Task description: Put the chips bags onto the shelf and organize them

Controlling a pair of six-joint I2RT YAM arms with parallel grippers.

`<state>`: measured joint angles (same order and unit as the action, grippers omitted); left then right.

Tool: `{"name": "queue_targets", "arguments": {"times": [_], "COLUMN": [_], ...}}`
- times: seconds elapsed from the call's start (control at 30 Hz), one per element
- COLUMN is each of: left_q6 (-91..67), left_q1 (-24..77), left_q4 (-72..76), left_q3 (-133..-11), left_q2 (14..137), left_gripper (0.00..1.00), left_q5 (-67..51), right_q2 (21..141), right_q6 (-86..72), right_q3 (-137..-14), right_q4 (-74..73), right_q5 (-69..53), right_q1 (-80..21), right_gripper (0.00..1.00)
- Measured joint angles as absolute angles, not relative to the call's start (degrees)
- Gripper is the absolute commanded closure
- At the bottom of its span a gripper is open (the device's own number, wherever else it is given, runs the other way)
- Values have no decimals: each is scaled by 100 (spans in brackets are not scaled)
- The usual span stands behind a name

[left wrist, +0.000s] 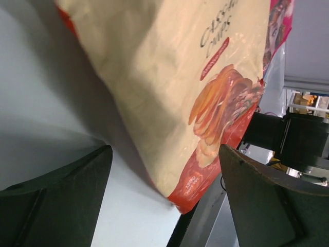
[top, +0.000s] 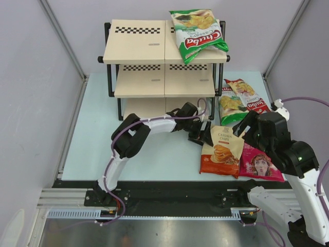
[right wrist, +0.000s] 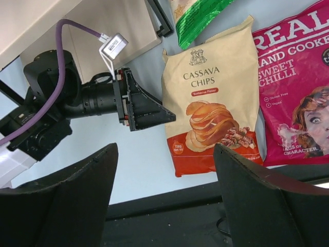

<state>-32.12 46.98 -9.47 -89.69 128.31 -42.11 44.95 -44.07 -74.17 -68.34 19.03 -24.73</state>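
Observation:
The orange cassava chips bag [top: 222,152] [left wrist: 169,77] [right wrist: 213,103] lies flat on the table in front of the shelf [top: 139,41]. My left gripper [top: 199,136] [left wrist: 164,148] is open at the bag's left edge, low over the table, its fingers level with the bag's upper to middle part and not touching it. My right gripper [top: 242,128] [right wrist: 165,146] hovers open above the bags, holding nothing. A magenta bag [top: 259,163] [right wrist: 298,87] lies right of the cassava bag. One green Chuba bag [top: 198,32] rests on the shelf's top tier. Another green bag [top: 230,107] and a red-and-white bag [top: 249,95] lie beside the shelf.
The shelf's black frame leg [top: 213,100] stands just behind my left gripper. The table's dark front rail [top: 169,195] [right wrist: 169,206] runs close below the cassava and magenta bags. Grey walls enclose the table on both sides.

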Motion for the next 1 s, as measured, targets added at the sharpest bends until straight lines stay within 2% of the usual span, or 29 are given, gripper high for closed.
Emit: {"name": "queue_targets", "arguments": {"times": [0.2, 0.27, 0.3, 0.33, 0.4, 0.43, 0.53, 0.63, 0.8, 1.0], "left_q6": [-3516, -3671, -3769, -3879, -4112, -4213, -4508, -4845, -5238, -5778], "left_q1": [4890, 4971, 5006, 5057, 5122, 5146, 5164, 5098, 4598, 3629], "left_q4": [-554, -263, -110, 143, 517, 705, 1315, 2204, 2895, 3072], "left_q3": [-8969, -8943, -8901, -8801, -8602, -8460, -8031, -7135, -4882, -3489], "left_q2": [12954, 13023, 13050, 13076, 13102, 13102, 13063, 12652, 10910, 9332], "left_gripper": [13, 25, 31, 49, 73, 91, 99, 99, 100, 100], "left_q5": [-4416, -4521, -4563, -4600, -4672, -4689, -4779, -4807, -4488, -3430], "right_q2": [4550, 4626, 4681, 4737, 4866, 4921, 5122, 5321, 5577, 6191], "right_q6": [-4442, -4499, -4521, -4539, -4550, -4547, -4532, -4534, -4508, -4268], "right_q3": [-7415, -7415, -7415, -7415, -7415, -7415, -7415, -7404, -7404, -7393], "right_q4": [-6829, -6827, -6820, -6805, -6761, -6742, -6672, -6495, -6132, -5645], "right_q5": [1894, 1870, 1841, 1804, 1737, 1708, 1597, 1424, 1037, 263], "right_q1": [-2462, -2462, -2462, -2462, -2462, -2462, -2460, -2423, -2386, -2370], "right_gripper": [20, 20, 20, 20, 20, 20, 20, 20, 20, 20]}}
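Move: The tan-and-red cassava chips bag has its middle about 7 cm right of the left hand, 5 cm back and just below it. The pink chips bag lies some 24 cm right and 10 cm back of this hand, the green bag on the table 12 cm right and 13 cm ahead, the shelf's bottom deck 17 cm left and 13 cm ahead. From the high right hand, the cassava bag is some 26 cm below, 4 cm left and 2 cm ahead. The cassava bag's left edge is what the left hand takes: it slides back about 7 cm and a little right, low over the table, shuts its open fingers on that edge, then hauls the bag some 17 cm left, rising 5 cm and swinging forward and about 30 degrees counter-clockwise. The right hand, open and empty, follows left and forward, sinking slightly. ##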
